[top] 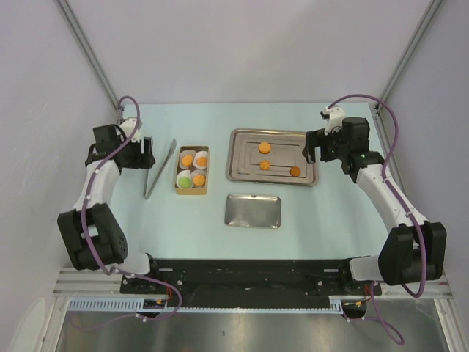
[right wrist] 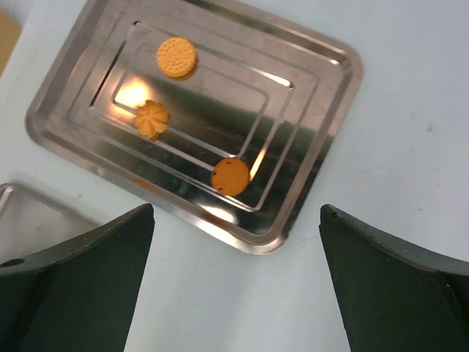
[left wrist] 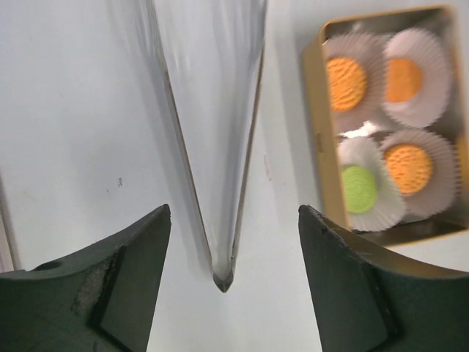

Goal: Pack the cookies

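Note:
Three orange cookies [top: 265, 147], [top: 264, 164], [top: 295, 171] lie on the large steel tray [top: 282, 139]. A tan box [top: 192, 193] holds four white paper cups, three with orange cookies [top: 187, 158] and one with a green cookie [top: 185, 180]. My left gripper [top: 143, 152] is open and empty over the closed end of the metal tongs [top: 160, 169]. In the left wrist view the gripper [left wrist: 234, 213] straddles the tongs [left wrist: 212, 147]. My right gripper [top: 311, 150] is open and empty at the tray's right edge. It also shows in the right wrist view [right wrist: 238, 210], above the tray's corner [right wrist: 322, 125].
A smaller steel tray [top: 253, 211] lies empty in front of the large one and shows at the left edge of the right wrist view [right wrist: 29, 220]. The box [left wrist: 315, 139] sits just right of the tongs. White walls enclose the table on three sides.

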Robot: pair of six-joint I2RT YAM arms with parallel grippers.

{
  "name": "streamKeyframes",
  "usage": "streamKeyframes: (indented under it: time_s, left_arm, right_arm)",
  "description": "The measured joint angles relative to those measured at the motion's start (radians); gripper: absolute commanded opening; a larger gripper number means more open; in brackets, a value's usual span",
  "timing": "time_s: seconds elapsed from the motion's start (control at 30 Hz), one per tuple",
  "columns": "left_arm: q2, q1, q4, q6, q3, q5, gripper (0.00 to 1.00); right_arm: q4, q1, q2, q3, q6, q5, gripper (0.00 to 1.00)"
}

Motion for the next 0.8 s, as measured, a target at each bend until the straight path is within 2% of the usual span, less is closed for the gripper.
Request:
streamKeyframes:
  time_s: [0.23,0.4,0.57,0.8]
  left_arm:
    - [-0.227,-0.029,-0.06,-0.009,-0.006,0.113,0.83]
    - [-0.336,-0.166,-0.124,-0.005,-0.044,0.142,0.91]
    - [-0.387,-0.279,-0.167,0.011,-0.082,0.164,0.95]
    - [-0.386,-0.298,-0.18,0.039,-0.09,0.171,0.99]
  right_arm:
    - [-0.03,-0.008,0.103,0.0,0.076,-0.135,0.99]
    - [-0.11,0.02,0.193,0.028,0.124,-0.174,0.88]
    - [-0.194,0.134,0.236,0.033,0.111,-0.154,0.77]
    - [-0.271,0.246,0.271,0.033,0.083,-0.109,0.74]
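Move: The flat metal lid lies about 20 cm to the right hand's left, 16 cm back and 19 cm below it; the nearest tray cookie is some 3 cm ahead and 3 cm left, the flower cookie 5 cm ahead and 16 cm left. From the left hand the lid is roughly 39 cm right and 14 cm back; the filled box is about 17 cm right and 5 cm ahead, the tongs 4 cm ahead and 1 cm right. The right hand sinks about 12 cm while swinging left and back towards the near lid, tipping its fingers some 30 degrees further down, turning slightly counter-clockwise and closing them part way on nothing. The left hand, already off the tongs, rises, then sweeps about 14 cm right and 8 cm back, turning clockwise and opening wide. ##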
